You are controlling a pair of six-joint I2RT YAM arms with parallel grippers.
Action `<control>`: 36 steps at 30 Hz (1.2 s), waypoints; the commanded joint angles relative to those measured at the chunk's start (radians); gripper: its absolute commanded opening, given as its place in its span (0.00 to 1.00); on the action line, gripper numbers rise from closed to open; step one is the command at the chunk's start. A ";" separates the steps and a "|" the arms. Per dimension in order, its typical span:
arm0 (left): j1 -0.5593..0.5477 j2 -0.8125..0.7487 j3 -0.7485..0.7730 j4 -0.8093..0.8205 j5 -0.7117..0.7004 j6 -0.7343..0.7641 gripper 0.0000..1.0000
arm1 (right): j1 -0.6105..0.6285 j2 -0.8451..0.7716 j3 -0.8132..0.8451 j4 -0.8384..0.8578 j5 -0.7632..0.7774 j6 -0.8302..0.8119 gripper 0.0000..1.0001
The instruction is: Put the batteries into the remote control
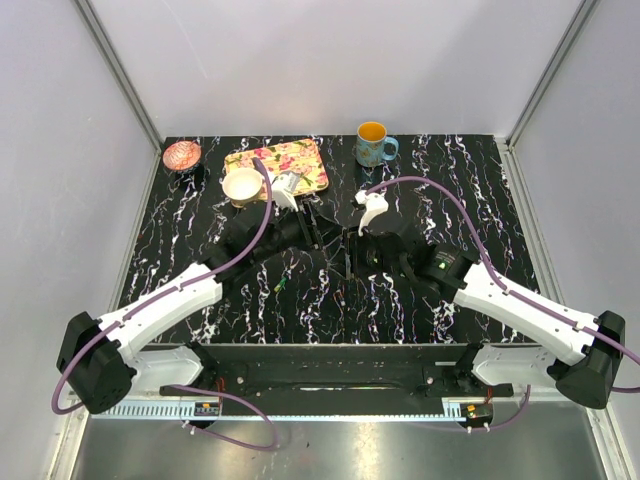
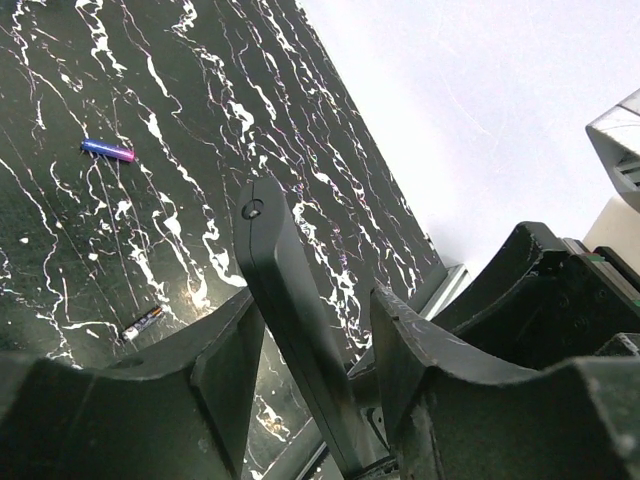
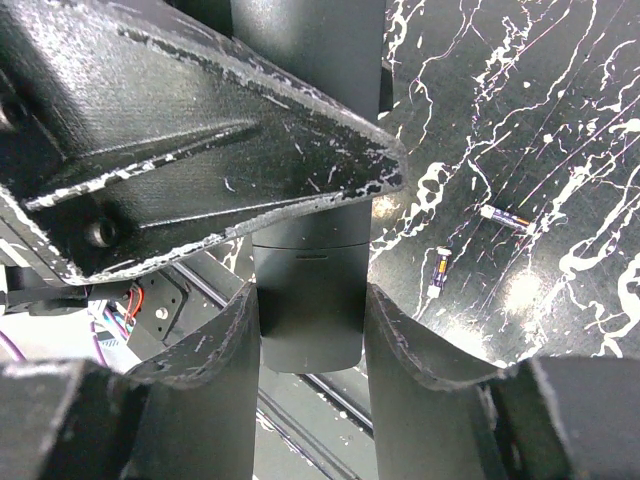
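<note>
The remote control (image 1: 337, 243) is a slim black bar held above the table's middle, between both arms. My right gripper (image 3: 312, 295) is shut on the lower end of the remote control (image 3: 310, 320), one finger pressed to each side. My left gripper (image 2: 318, 300) straddles the remote control (image 2: 275, 260) edge-on, and slivers of table show between it and each finger. A purple-blue battery (image 2: 108, 150) and a darker battery (image 2: 142, 322) lie on the marble. The same two batteries (image 3: 438, 272) (image 3: 505, 218) lie apart below the right wrist. A green battery (image 1: 283, 285) rests near the left forearm.
At the back stand a blue mug (image 1: 374, 145), a floral tray (image 1: 300, 160), a white bowl (image 1: 243, 185) and a pink bowl (image 1: 181, 155). The left gripper's finger (image 3: 200, 150) fills the upper left of the right wrist view. A metal rail (image 1: 320, 360) borders the near edge.
</note>
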 commanded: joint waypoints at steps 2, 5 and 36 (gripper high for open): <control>-0.011 -0.001 0.008 0.052 -0.009 -0.007 0.47 | 0.014 -0.016 0.047 0.051 0.036 0.009 0.00; -0.013 0.002 0.003 0.055 -0.005 -0.009 0.41 | 0.016 -0.016 0.049 0.055 0.034 0.010 0.00; 0.180 -0.280 -0.365 0.634 -0.047 -0.228 0.00 | -0.058 -0.205 -0.241 0.448 -0.068 0.312 0.95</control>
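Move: The left hand has the remote control already between its half-open fingers, the middle within a couple of centimetres of it. The right hand still grips the remote's near, lower end, the middle about 4 cm ahead of it and 3 cm higher. On the table some 22 cm below the right hand, a black battery lies about 6 cm ahead and 2 cm right, an orange battery almost straight underneath, and a green battery about 14 cm left and 3 cm ahead. Closing first with hardly any travel, the left fingers pinch the remote control while the right hand keeps its hold; then the right fingers open wide, let go and rise about 7 cm, dipping back most of the way and tipping up some 20 degrees. The left hand carries the remote about 7 cm left and slightly up, turning counter-clockwise and tilting its fingertips upward. ##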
